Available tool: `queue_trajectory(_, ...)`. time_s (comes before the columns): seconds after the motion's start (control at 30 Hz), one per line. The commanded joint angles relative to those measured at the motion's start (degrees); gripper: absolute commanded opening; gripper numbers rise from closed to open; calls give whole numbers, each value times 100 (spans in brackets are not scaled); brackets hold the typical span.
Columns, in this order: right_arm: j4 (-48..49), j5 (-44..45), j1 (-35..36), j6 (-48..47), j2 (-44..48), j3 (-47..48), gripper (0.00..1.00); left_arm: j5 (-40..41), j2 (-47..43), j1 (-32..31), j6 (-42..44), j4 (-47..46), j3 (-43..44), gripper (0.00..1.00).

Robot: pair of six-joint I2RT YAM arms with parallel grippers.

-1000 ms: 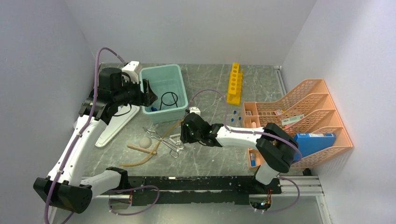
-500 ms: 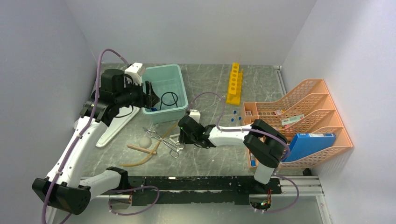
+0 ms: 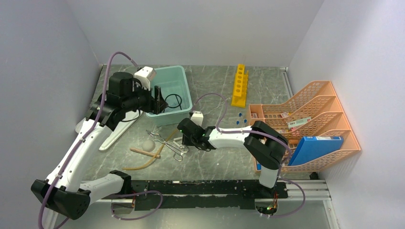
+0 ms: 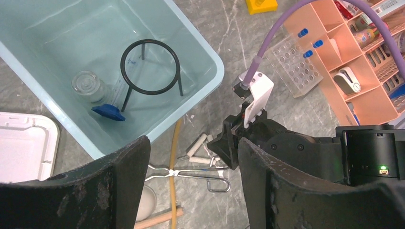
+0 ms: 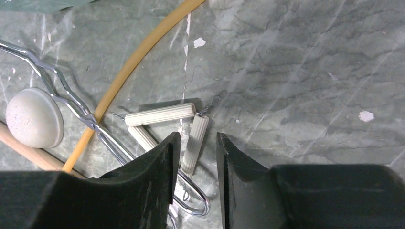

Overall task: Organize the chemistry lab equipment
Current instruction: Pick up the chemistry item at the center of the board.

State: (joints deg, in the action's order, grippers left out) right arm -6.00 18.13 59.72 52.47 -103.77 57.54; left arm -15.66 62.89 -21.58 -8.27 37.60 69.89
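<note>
My right gripper (image 5: pixel 196 150) is low over the table and open, its jaws either side of one white ribbed tube of a wire triangle (image 5: pixel 160 114). Silver tongs (image 5: pixel 62 90) lie under it, crossing the tan hose (image 5: pixel 138 52). The wooden stick (image 3: pixel 144 152) is just to the left. My left gripper (image 4: pixel 193 186) hangs open and empty above the tub's near corner. Inside the tub stands the black ring stand (image 4: pixel 150 67). At the back lies the yellow rack (image 3: pixel 240 85). Blue-capped tubes (image 3: pixel 241 119) sit right of centre.
The pale teal tub (image 3: pixel 184 90) stands at the back left, its whitish lid (image 3: pixel 117 131) beside it. An orange mesh organiser (image 3: pixel 315 109) with a blue box (image 3: pixel 317 145) fills the right side. A white round object (image 3: pixel 149 144) lies by the stick.
My right gripper has come down onto the wire triangle and its jaws have narrowed slightly. The left gripper has shifted right along the tub's near edge.
</note>
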Motion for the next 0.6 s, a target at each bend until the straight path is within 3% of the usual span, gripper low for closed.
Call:
queue_trajectory(0.0,-375,380,80,44,-188,91,36,127,2,-69,81,36,69,72)
queue_trajectory(0.3,-710,517,189,-184,-423,299,32,331,47,-172,123,45,77,74)
queue_trajectory(0.57,-868,686,173,-169,-448,234,9,451,57,-245,142,76,117,74)
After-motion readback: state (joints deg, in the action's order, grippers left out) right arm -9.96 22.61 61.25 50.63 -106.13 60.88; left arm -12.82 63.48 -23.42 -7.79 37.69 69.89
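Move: The clay-tube triangle, the chemistry item, lies right at the right fingertips: its nearest tube already stands between the open fingers, its middle some 2 cm to their left and about 1 cm below. The metal tongs are about 8 cm to the right hand's left and 1 cm ahead, the rubber hose some 10 cm left and 2 cm back, the white disc roughly 16 cm left, level with it. From the left hand the triangle is about 4 cm back, 7 cm right and 27 cm below. The triangle's right-hand tube gets pinched from both sides as the right fingers close from under half open to nearly shut around it. The right hand itself all but stays in place, easing down by about half a centimetre, and rolls some 5 degrees so that its left side dips. ##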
